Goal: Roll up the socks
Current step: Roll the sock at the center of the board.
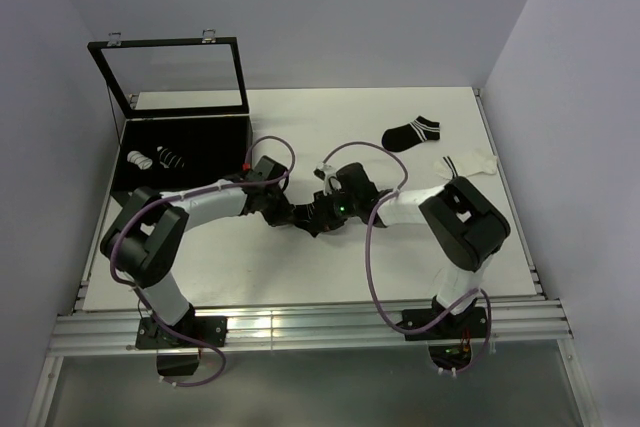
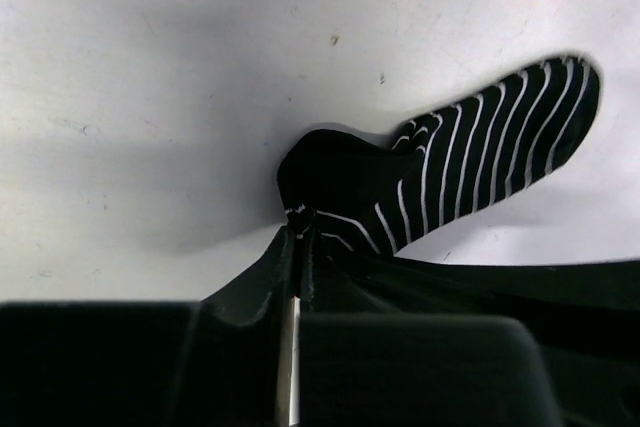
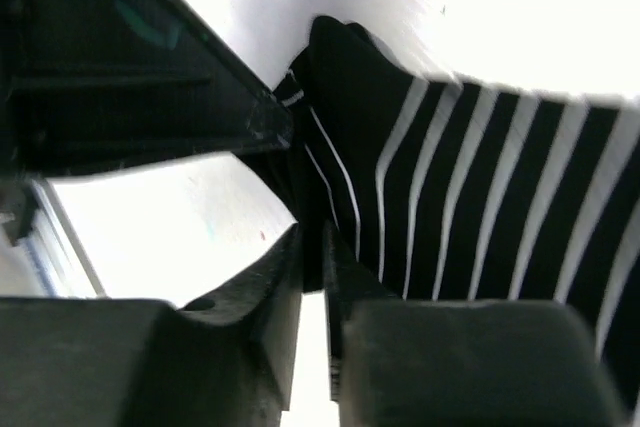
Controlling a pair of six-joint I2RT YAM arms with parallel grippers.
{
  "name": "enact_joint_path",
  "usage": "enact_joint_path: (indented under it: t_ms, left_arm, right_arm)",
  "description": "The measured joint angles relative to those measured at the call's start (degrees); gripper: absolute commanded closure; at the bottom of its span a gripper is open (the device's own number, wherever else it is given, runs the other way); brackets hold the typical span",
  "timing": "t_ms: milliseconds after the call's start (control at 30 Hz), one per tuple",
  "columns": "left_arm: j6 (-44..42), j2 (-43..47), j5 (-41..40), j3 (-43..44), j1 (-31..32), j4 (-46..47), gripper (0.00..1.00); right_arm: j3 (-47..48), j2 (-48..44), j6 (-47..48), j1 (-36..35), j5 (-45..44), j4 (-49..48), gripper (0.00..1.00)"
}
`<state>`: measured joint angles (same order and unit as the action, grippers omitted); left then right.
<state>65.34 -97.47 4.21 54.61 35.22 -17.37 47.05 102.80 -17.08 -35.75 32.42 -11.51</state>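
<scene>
A black sock with thin white stripes lies on the white table, shown in the left wrist view (image 2: 480, 157) and the right wrist view (image 3: 480, 217). In the top view the two grippers hide it. My left gripper (image 2: 298, 222) is shut on the sock's cuff edge. My right gripper (image 3: 312, 247) is slightly open on the same end, tip to tip with the left one. In the top view the left gripper (image 1: 298, 215) and the right gripper (image 1: 324, 213) meet at mid-table.
A black sock with a white-striped cuff (image 1: 412, 132) and a white sock with a black-striped cuff (image 1: 468, 163) lie flat at the back right. An open black box (image 1: 230, 125) at the back left holds two rolled bundles (image 1: 140, 160) (image 1: 172, 158).
</scene>
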Motion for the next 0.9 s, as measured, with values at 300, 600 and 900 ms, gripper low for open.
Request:
enact_joint_path:
  t_ms: [300,600,900]
  left_arm:
    - [-1.1,-2.1,1.2,1.7,-0.3,-3.5,0.99]
    - [-2.7,-4.5,2.2,5.4,-0.6,-7.7,1.00]
    - [-3.8,-5.6,2.7,7.2,-0.7,-9.8,0.99]
  right_arm:
    - [-10.8,-12.2,1.3,-6.2,-13.8,-7.5,0.58]
    - [-11.2,-14.4,6.6,-16.2,-29.5,-12.9,0.52]
    - [-9.0,-8.3,10.7,-20.5,-39.5,-13.3,0.51]
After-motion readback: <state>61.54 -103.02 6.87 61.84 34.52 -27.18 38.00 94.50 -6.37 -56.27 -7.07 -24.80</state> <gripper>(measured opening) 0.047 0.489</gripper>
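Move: The black striped sock's middle lies about 3 cm ahead and 2 cm right of the right gripper, 1 cm lower; the left fingertips, already pinching its rolled end, are some 5 cm left and 1 cm ahead. The loose black sock is 24 cm ahead and 23 cm right of the right gripper. From the left gripper, the striped sock's middle is 2 cm ahead and 7 cm right; the open box is centred 15 cm ahead and 28 cm left. Keep the sock's end pinched in the left gripper, easing it down about 1 cm. Open the right fingers to roughly half, let go of the sock, and back off slightly rightward while rising about 4 cm; then swing left and sink again over its near corner beside the left fingertips, turning the hand some 30 degrees so the fingers point more forward. ##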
